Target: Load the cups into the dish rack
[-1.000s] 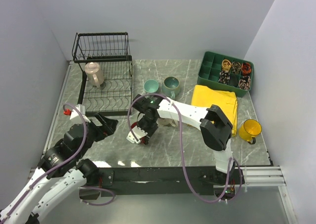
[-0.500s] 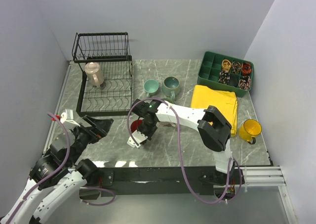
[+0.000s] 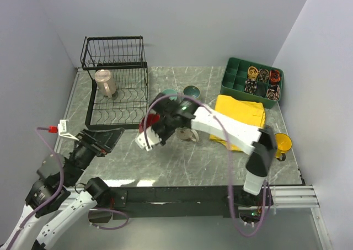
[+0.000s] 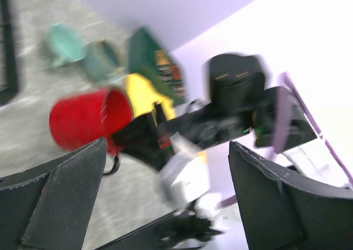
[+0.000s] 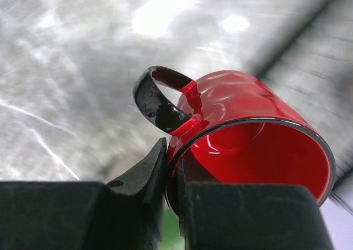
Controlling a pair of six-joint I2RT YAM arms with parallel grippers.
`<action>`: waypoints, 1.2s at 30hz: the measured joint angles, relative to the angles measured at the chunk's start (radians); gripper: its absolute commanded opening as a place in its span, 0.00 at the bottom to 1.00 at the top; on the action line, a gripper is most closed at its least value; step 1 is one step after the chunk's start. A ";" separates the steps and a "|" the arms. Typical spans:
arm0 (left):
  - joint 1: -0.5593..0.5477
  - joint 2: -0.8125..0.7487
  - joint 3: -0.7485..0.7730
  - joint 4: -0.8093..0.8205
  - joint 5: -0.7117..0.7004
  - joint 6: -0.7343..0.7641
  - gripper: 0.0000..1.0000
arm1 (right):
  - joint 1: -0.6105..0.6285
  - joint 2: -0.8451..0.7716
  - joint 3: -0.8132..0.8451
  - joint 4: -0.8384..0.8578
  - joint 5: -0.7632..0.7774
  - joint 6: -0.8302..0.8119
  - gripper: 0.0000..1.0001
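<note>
My right gripper [image 3: 153, 127] is shut on the rim of the red cup [image 3: 147, 121], next to its black handle [image 5: 157, 101], and holds it off the table just right of the dish rack [image 3: 117, 104]. One finger is inside the red cup [image 5: 248, 128] and one outside. A beige cup [image 3: 105, 81] stands in the rack. Two teal cups [image 3: 168, 92] [image 3: 193, 90] show behind the right arm. A cream cup [image 3: 187, 134] lies under that arm. The yellow cup [image 3: 281, 142] sits far right. My left gripper [image 3: 105, 139] is open and holds nothing, in front of the rack.
A green compartment tray [image 3: 238, 80] with small items stands at the back right. A yellow cloth [image 3: 242, 113] lies in front of it, partly under the right arm. The left wrist view is blurred; it shows the red cup [image 4: 88, 117] and the right arm.
The right gripper closed on the red cup's rim and lifted it back toward the rack. The left arm rose, still open.
</note>
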 measured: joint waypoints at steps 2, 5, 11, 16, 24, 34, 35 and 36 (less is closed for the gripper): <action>0.000 0.000 0.012 0.052 0.031 -0.001 0.96 | 0.000 -0.063 0.067 -0.004 0.011 0.048 0.00; 0.000 0.007 0.019 0.139 0.085 -0.004 0.96 | -0.003 -0.204 0.110 0.030 0.031 0.122 0.00; 0.000 0.115 0.032 0.345 0.239 -0.023 0.96 | -0.034 -0.496 0.035 0.179 0.111 0.248 0.00; 0.000 0.314 0.062 0.551 0.431 -0.041 0.96 | -0.059 -0.727 -0.226 0.426 0.143 0.301 0.00; 0.000 0.616 0.100 0.907 0.753 -0.194 0.96 | -0.058 -0.919 -0.561 0.824 0.129 0.360 0.00; 0.000 0.789 0.112 1.171 0.938 -0.396 0.92 | -0.056 -0.941 -0.713 1.077 0.027 0.260 0.00; 0.000 0.801 0.114 1.196 0.955 -0.417 0.88 | -0.056 -0.945 -0.722 1.092 0.013 0.246 0.00; 0.000 0.811 0.114 1.215 0.965 -0.431 0.87 | -0.055 -0.947 -0.726 1.100 -0.002 0.237 0.00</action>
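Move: The red cup, already pinched at its rim in my right fingers, lies about 8 cm ahead, 10 cm right and 16 cm below my open left hand. From my right hand its body is some 3 cm left and 2 cm ahead, and my left gripper is about 6 cm back, 13 cm left and 16 cm above. The green mug stands roughly 9 cm ahead and 11 cm right of my right hand, the light teal cup 22 cm ahead and 4 cm right, both about 12 cm lower. I bring both hands together in the air: my right keeps its pinch on the red cup, lifts it fast by about 26 cm while drifting 10 cm right, and rolls over until its fingers point left. My left hand, still open, rises some 12 cm, then sweeps about 18 cm right, turning clockwise some 60 degrees so its fingers close in on the cup's base and handle. ##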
